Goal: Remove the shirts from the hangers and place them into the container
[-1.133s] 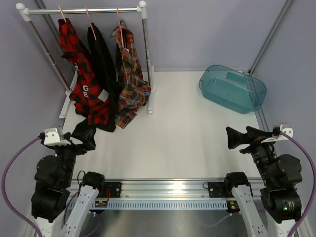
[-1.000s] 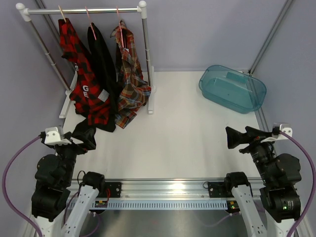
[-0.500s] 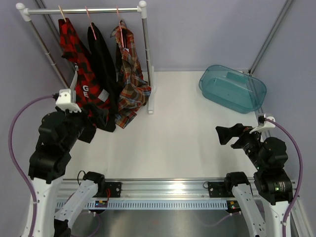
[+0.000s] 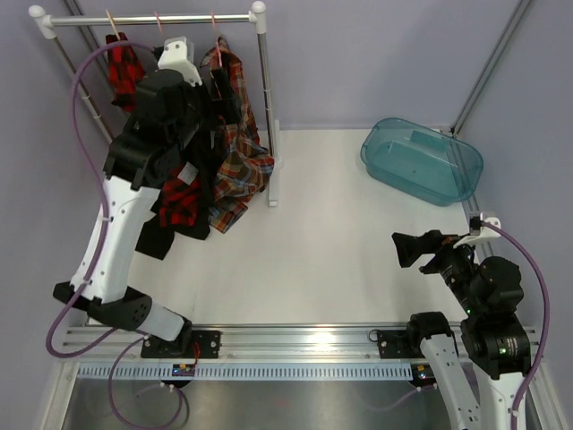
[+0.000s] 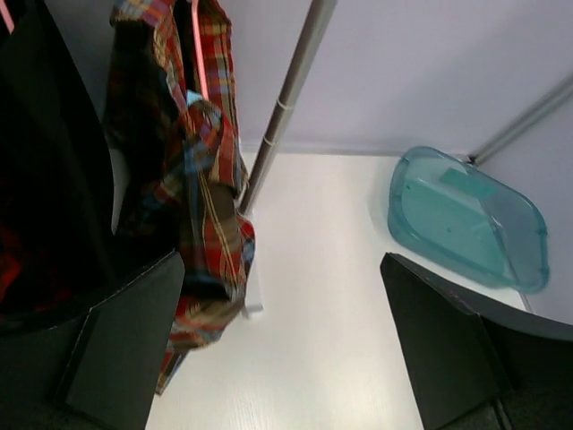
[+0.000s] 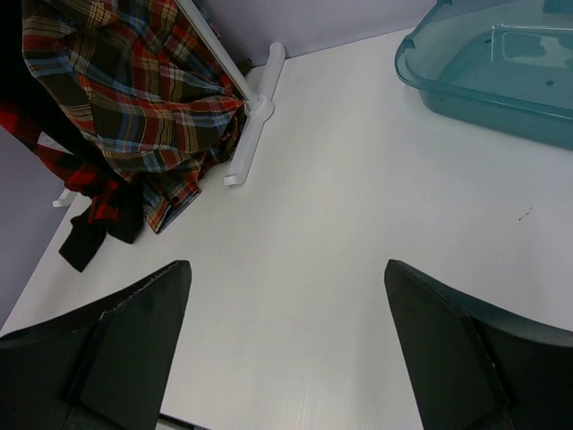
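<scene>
Three shirts hang from hangers on the rail: a red-and-black check one, a black one mostly hidden behind my left arm, and a tartan one. My left gripper is raised beside the tartan shirt. It is open and holds nothing, and its left finger is close to the fabric. A pink hanger wire shows inside the collar. The teal container sits empty at the back right. My right gripper hovers open over bare table, short of the container.
The white rail stands on posts with a foot bar on the table at the back left. A grey frame pole slants behind the container. The white tabletop lies between the rack and the container.
My left arm has swung up from the front left to the rail and now covers the black shirt. The right arm has shifted slightly downward. Both grippers stayed open.
</scene>
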Motion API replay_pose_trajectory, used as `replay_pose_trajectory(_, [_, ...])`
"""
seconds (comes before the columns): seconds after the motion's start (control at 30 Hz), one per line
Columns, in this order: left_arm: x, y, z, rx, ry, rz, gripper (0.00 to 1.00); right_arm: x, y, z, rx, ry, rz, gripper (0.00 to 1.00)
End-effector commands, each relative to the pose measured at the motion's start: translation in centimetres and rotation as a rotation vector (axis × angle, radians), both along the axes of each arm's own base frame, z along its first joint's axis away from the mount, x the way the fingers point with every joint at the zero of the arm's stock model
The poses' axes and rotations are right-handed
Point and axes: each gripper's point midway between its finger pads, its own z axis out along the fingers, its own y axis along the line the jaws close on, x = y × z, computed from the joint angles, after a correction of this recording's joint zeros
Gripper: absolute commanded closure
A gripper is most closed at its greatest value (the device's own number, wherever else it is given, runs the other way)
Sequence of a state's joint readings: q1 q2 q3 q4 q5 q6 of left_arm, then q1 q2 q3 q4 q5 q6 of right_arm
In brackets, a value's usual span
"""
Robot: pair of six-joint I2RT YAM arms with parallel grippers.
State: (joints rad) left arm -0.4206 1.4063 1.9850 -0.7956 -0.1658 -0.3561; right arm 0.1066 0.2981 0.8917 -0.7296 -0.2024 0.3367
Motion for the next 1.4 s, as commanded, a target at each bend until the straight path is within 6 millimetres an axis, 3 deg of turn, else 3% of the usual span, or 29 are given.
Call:
replay_pose_trajectory(0.0, [4.6, 1.6, 0.5, 0.071, -0.031, 0.183, 0.01, -0.5, 0.4, 0.6, -0.01, -0.046, 0.03, 0.0])
replay_pose_trajectory(0.07, [7.6, 1.9, -1.1, 0.148, -0.008, 0.254, 0.02, -0.8, 0.5, 0.8, -0.01, -0.062, 0.04, 0.01])
replay_pose_trajectory(0.17, [10.3, 1.9, -3.6, 0.222, 0.033, 0.306, 0.04, -1.2, 0.6, 0.8, -0.013, -0.085, 0.051, 0.0])
replay_pose_trajectory(0.3, [12.5, 1.6, -6.3, 0.267, 0.073, 0.333, 0.12, -1.4, 0.8, 0.9, -0.011, -0.106, 0.067, 0.0])
replay_pose_trajectory(0.57, [13.5, 2.1, -7.7, 0.308, 0.084, 0.378, 0.47, -1.6, 0.9, 0.8, -0.01, -0.118, 0.07, 0.0])
replay_pose_trajectory(0.87, [13.1, 2.4, -7.2, 0.306, 0.054, 0.379, 0.75, -1.9, 0.9, 1.0, -0.008, -0.137, 0.075, 0.01])
replay_pose_trajectory(0.97, [13.1, 2.5, -7.6, 0.326, 0.061, 0.373, 0.99, -2.0, 0.9, 1.0, -0.008, -0.14, 0.075, 0.01])
replay_pose_trajectory(1.07, [12.6, 2.6, -6.1, 0.327, 0.028, 0.359, 1.0, -2.0, 0.9, 1.0, -0.007, -0.138, 0.078, 0.0])
replay_pose_trajectory(1.23, [10.4, 3.5, -1.5, 0.323, -0.067, 0.34, 1.0, -2.1, 1.0, 1.0, -0.007, -0.141, 0.082, 0.01])
replay_pose_trajectory(1.37, [8.8, 3.8, 0.1, 0.322, -0.101, 0.311, 1.0, -2.1, 1.0, 0.9, -0.008, -0.143, 0.086, 0.01])
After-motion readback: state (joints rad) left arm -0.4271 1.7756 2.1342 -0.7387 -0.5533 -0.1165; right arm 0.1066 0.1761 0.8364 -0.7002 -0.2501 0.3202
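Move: The plaid shirt's near edge, just below its collar, hangs about 14 cm ahead of the left gripper, 1 cm to its left and 12 cm lower. At about that depth and height, the black shirt hangs some 13 cm left of the gripper and the red-black shirt some 26 cm left; the rack's right post stands 20 cm ahead and 9 cm right. From the right gripper, that plaid edge is roughly 33 cm ahead, 42 cm left and 4 cm higher. Reach the open left gripper forward about 14 cm to the plaid shirt, dropping some 12 cm on the way while rolling its left side up and turning it left about 20 degrees. Shut the fingers on the fold of cloth beside the pink hanger, then, keeping the pinch, draw it up 4 cm and slightly back. ##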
